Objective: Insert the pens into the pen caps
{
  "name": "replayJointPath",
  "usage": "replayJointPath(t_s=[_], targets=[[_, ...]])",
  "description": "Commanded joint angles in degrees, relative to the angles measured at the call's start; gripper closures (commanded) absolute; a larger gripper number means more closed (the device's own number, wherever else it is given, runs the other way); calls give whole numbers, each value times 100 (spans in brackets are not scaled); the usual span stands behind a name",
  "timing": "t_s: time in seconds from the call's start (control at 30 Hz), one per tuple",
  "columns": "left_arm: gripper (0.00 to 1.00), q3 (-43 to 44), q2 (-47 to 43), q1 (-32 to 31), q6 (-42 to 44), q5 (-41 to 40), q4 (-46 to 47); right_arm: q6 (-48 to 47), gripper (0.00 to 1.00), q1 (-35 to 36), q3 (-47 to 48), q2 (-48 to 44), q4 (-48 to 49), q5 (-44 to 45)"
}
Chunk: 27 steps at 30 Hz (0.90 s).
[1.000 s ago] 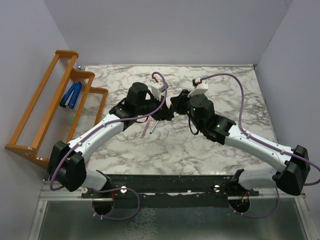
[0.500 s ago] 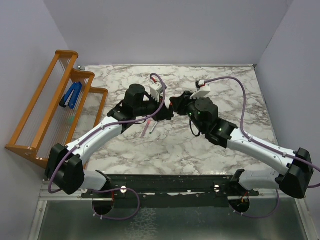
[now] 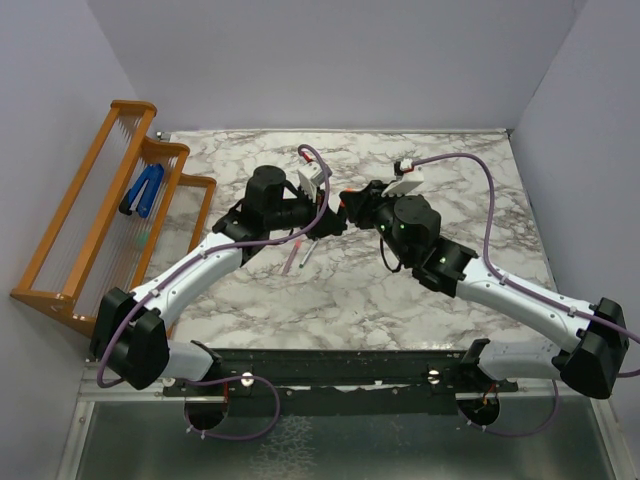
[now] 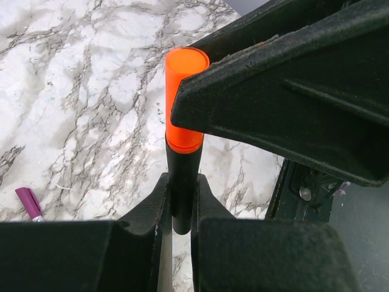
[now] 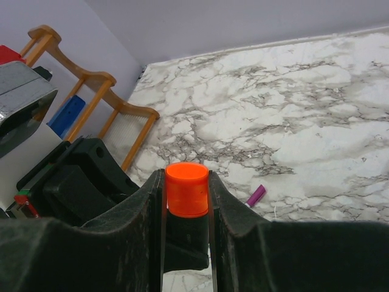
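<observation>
My left gripper (image 4: 180, 204) is shut on the lower barrel of the black marker (image 4: 182, 164), which stands upright between its fingers. The bright orange cap (image 4: 185, 97) sits on top of that marker. My right gripper (image 5: 186, 182) is shut on this orange cap (image 5: 186, 188) from the sides. The two grippers meet above the middle of the table (image 3: 343, 213). A dull pink pen (image 3: 292, 259) and a white-grey pen (image 3: 306, 253) lie side by side on the marble just below them. A magenta-purple cap (image 5: 256, 194) lies on the marble.
A wooden rack (image 3: 100, 230) stands along the left edge with a blue clip-shaped object (image 3: 143, 190) on it. Grey walls close the table at the back and on both sides.
Both wrists have shifted slightly, and both grippers have risen a little. The grippers stay together over the table's middle with the same holds.
</observation>
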Motion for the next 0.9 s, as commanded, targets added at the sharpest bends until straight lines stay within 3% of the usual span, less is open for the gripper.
replayJointPath(t_s=[0.0,0.57,0.87], targets=[[100,893,-114,356,53,-890,2717,117,100,726,-548,337,-2117,-1711],[100,1318,85,494,167,-1352,2641,87,100,1151,-273,780,-2564,-1289],[100,1355,86,662,163,-1217,2590,145,100,1226,-365,718,-2530,-1247]])
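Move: The left hand already grips the black pen body, standing roughly upright, and the orange cap on it sits about 5 cm straight above this hand. The cap is right between the right hand's fingers, with the black pen body some 5 cm straight below them. On the table about 24 cm under the left hand lie the white pen, 9 cm ahead and 6 cm to its left, and the pink pen, 6 cm ahead and 12 cm left. For the first half second or so both hands hardly shift, the left still pinching the black pen body and the right the orange cap; then they part abruptly, the right hand going down nearly 18 cm and back about 12 cm, tipping its fingers down as they come off the cap and close empty. The left hand keeps its pinch on the black pen and swings up about 20 cm and 8 cm forward, a little to the left too, turning some 40 degrees so that its fingers tip up and the pen's capped end leans back towards the base. ##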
